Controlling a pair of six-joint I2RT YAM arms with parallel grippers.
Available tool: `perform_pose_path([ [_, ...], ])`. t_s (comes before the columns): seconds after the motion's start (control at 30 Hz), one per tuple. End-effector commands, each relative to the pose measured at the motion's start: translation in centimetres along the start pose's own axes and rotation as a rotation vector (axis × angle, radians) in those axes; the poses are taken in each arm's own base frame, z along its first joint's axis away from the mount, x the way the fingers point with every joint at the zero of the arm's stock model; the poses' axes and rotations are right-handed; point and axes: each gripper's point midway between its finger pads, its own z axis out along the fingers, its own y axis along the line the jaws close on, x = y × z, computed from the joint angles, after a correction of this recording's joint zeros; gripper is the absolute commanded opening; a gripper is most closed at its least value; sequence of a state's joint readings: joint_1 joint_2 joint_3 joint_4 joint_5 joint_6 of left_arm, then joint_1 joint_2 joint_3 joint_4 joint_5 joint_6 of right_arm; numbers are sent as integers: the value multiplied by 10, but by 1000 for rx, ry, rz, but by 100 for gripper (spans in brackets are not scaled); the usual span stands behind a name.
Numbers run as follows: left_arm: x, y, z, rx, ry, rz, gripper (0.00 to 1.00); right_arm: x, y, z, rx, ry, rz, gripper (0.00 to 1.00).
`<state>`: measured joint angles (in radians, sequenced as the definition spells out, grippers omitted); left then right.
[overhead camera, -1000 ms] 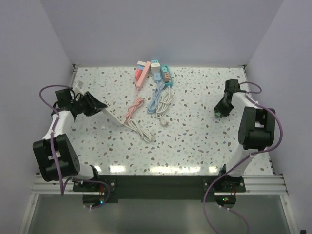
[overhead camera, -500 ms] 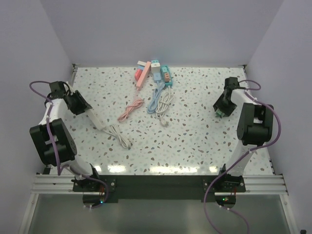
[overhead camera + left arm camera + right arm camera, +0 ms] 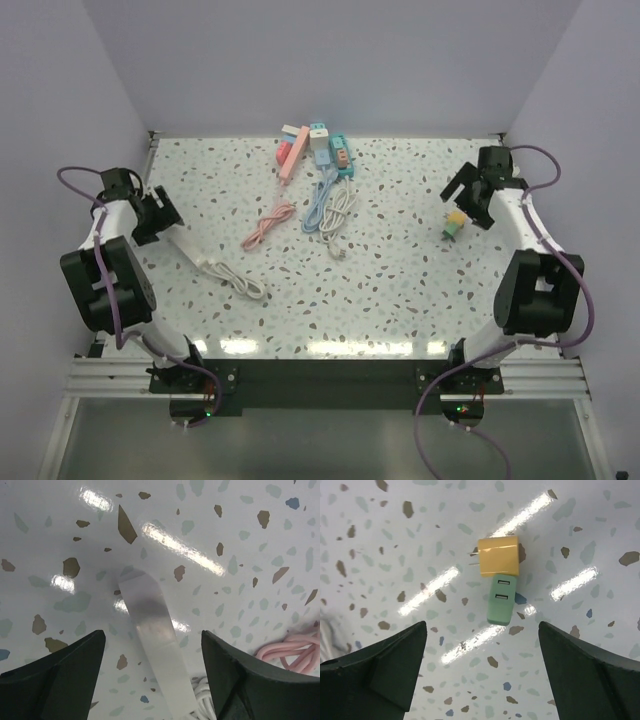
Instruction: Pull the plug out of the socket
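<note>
The plug [image 3: 498, 556] is a yellow block with two prongs, joined to a green USB part [image 3: 502, 600]. It lies loose on the table at the right [image 3: 455, 225]. My right gripper [image 3: 482, 625] hovers open above it, touching nothing [image 3: 471, 203]. The white socket strip [image 3: 152, 630] lies flat on the table at the left [image 3: 195, 253], its white cable [image 3: 245, 285] trailing toward the front. My left gripper [image 3: 152, 640] stands open over the strip, jaws apart on either side and clear of it [image 3: 155, 215].
A cluster of coloured power strips and plugs [image 3: 318, 148] sits at the back centre. A pink cable [image 3: 268, 222] and a blue and white cable bundle [image 3: 332, 208] lie in front of it. Walls close in the table's left, right and back.
Both grippers opened. The left let go of the white socket strip, which now lies on the table. The right released the plug and drew back from it.
</note>
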<state>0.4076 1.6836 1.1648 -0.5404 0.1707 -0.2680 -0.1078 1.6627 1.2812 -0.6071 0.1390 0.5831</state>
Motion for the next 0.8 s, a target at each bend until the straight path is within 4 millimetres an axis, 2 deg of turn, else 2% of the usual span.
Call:
perform_pose_path([
  [0.0,-26,-19,-38,74,-140,14,84,-6,21,-31,-147,-46,-9,97],
  [0.07,-22,-33,-53,140,-166,1,84,2,32,-41,-203,-36,-36,94],
  [0.1,-20,-49,-57,208,-179,20,81,6,38,-43,-232,-30,-58,90],
  [0.17,-9,-69,-63,283,-170,33,56,29,65,-48,-366,45,-125,81],
  [0.2,-2,-91,-65,344,-156,68,43,37,70,-49,-387,68,-165,78],
  [0.23,3,-103,-65,372,-144,80,22,59,87,-53,-439,113,-228,74],
  [0.33,17,-148,-61,465,-112,160,5,85,112,-59,-496,143,-345,72],
  [0.37,25,-164,-55,493,-88,188,4,102,129,-61,-530,172,-406,72],
  [0.43,29,-177,-49,512,-73,207,1,118,141,-60,-528,198,-460,72],
  [0.47,35,-180,-39,509,-52,212,0,127,155,-66,-551,198,-502,72],
  [0.5,42,-187,-33,509,-34,230,0,138,159,-57,-535,230,-525,72],
  [0.57,54,-182,-15,474,12,238,0,152,172,-59,-536,243,-576,73],
  [0.63,72,-173,-1,441,63,229,0,164,178,-53,-524,259,-613,73],
  [0.7,92,-162,9,403,107,220,0,177,184,-53,-524,272,-646,73],
  [0.77,104,-153,13,378,125,213,0,186,187,-53,-527,284,-658,73],
])
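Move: The white plug lies about 30 cm left of the right hand, 8 cm back and 9 below; its white cable bundle is about 31 cm left and 4 ahead. The green and yellow adapters sit almost under that hand. From the left hand, the pink cable is some 24 cm right, 3 ahead and 5 below, with the power strip 4 cm right and 2 back. Right swings 26 cm left towards white plug, turning counter-clockwise; left shuts, arcing 19 cm right towards pink cable. ##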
